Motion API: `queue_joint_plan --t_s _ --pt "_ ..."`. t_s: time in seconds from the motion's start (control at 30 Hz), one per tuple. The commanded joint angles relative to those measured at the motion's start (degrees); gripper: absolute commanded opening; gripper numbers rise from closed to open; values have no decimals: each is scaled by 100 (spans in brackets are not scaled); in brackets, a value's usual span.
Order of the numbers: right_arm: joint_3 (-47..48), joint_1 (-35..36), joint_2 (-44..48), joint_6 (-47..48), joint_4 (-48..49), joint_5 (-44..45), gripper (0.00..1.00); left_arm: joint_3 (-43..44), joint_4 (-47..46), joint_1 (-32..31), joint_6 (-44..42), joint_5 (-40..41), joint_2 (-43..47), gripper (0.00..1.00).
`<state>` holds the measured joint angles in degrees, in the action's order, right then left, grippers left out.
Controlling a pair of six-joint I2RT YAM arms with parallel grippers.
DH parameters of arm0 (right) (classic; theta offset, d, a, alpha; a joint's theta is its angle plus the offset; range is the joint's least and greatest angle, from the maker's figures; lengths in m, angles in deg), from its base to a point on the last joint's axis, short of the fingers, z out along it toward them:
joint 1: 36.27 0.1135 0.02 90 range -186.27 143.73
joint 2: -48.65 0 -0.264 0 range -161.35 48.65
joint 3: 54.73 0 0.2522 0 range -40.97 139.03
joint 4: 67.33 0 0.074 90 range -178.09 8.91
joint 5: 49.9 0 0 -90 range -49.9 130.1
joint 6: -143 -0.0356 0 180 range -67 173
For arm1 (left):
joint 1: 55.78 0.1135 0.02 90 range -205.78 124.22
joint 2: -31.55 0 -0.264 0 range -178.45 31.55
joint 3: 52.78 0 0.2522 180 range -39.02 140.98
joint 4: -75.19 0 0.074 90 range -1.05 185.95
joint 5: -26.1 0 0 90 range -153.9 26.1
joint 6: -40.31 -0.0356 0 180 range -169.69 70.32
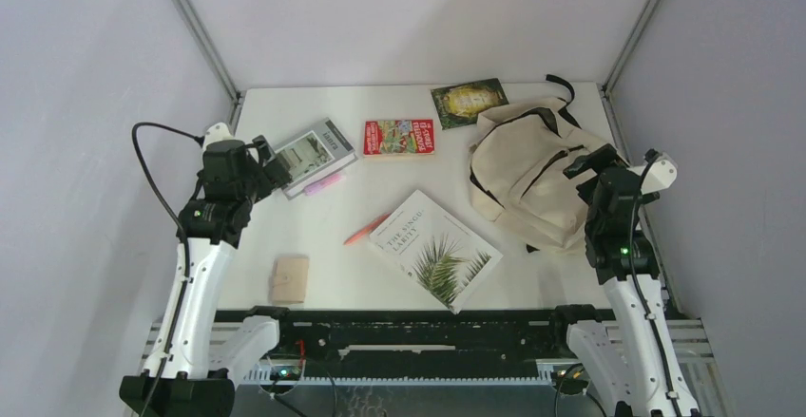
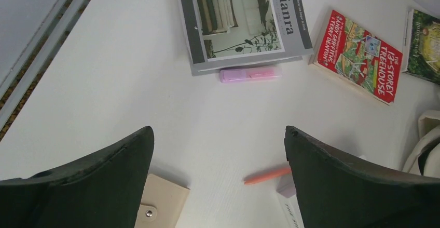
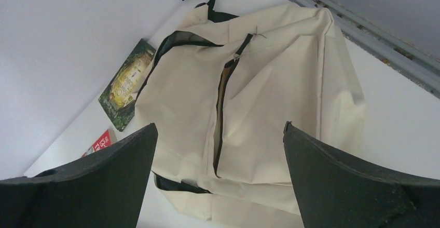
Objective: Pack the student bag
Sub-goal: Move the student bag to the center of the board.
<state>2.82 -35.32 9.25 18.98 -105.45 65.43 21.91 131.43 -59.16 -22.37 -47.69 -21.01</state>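
Note:
The student bag (image 1: 532,175), cream canvas with black zippers and straps, lies flat at the right back of the table, its front zipper partly open. My right gripper (image 1: 591,166) hovers open above its near right side; in the right wrist view the bag (image 3: 270,98) fills the space beyond the open gripper (image 3: 219,125), with nothing between the fingers. My left gripper (image 1: 273,162) hangs open over the left of the table, and in its wrist view the open gripper (image 2: 218,130) frames tabletop with the edge of the beige pouch and the end of the orange pen.
A grey book (image 1: 314,154) with a pink highlighter (image 1: 323,184) beside it, a red book (image 1: 399,137) and a green book (image 1: 468,103) lie along the back. A white palm-leaf book (image 1: 435,248), an orange pen (image 1: 366,230) and a beige snap pouch (image 1: 290,278) lie nearer.

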Motion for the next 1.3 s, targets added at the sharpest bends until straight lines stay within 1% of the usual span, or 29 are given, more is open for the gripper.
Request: queue_joint_plan --t_s 0.0,0.1,0.3,0.4,0.47,0.6,0.67,0.77,0.9,1.0,1.1,1.2,1.27 --pt "59 -42 -2 -155 47 -9 100 90 -316 67 0 -413 108 100" --pt "59 -51 -25 -362 -121 191 100 6 -331 66 -92 -724 62 99" --pt "59 -51 -68 -480 -339 323 100 -224 -413 67 -313 -914 234 99" --pt "59 -51 -147 -597 -313 235 100 -396 -486 22 -275 -1412 195 99" --pt "59 -51 -313 -660 -221 103 100 -562 -591 -316 -178 -1494 161 99" --pt "145 72 -993 -892 -139 -351 100 -853 -842 -1681 57 -922 -53 100" --pt "320 434 -1493 -739 -159 -347 100 -912 -1004 -2217 249 -980 -299 100" --pt "870 1253 -2423 -303 -303 -201 100 -919 -1200 -2926 421 -1048 -764 100" --pt "1895 1839 -3893 158 -466 -303 100 -708 -1188 -3536 451 -1047 -1210 100" --pt "2779 1921 -5069 188 -650 -480 100 -629 -1097 -3752 458 -988 -1291 100" --pt "3873 1903 -6077 73 -926 -367 100 -753 -1080 -3761 494 -839 -1086 100" --pt "4863 1785 -7016 -127 -1405 -393 100 -842 -1002 -3762 479 -619 -873 100" --pt "5323 1695 -7501 -208 -1620 -491 96 -856 -945 -3767 465 -494 -778 100"
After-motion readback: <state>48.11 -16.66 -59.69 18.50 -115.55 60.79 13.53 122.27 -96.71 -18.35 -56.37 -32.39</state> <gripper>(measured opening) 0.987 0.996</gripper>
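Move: For my right hand, the student bag's middle lies about 19 cm ahead, 2 cm left and 19 cm below; the green book is some 41 cm ahead and 22 cm left, the red book 30 cm ahead and 42 cm left. For my left hand, the bag is about 17 cm ahead and 59 cm right; on its way lie the orange pen, 4 cm ahead and 12 cm right, and the white palm book, 2 cm back and 30 cm right. I sweep my open right hand forward and left some 17 cm each way over the bag, sinking about 12 cm towards its left edge, while the fingers tip down and turn counter-clockwise. My left hand, also open, swings about 22 cm right towards the palm book and bag, dropping some 9 cm, drawing back slightly and turning clockwise about 40 degrees. ##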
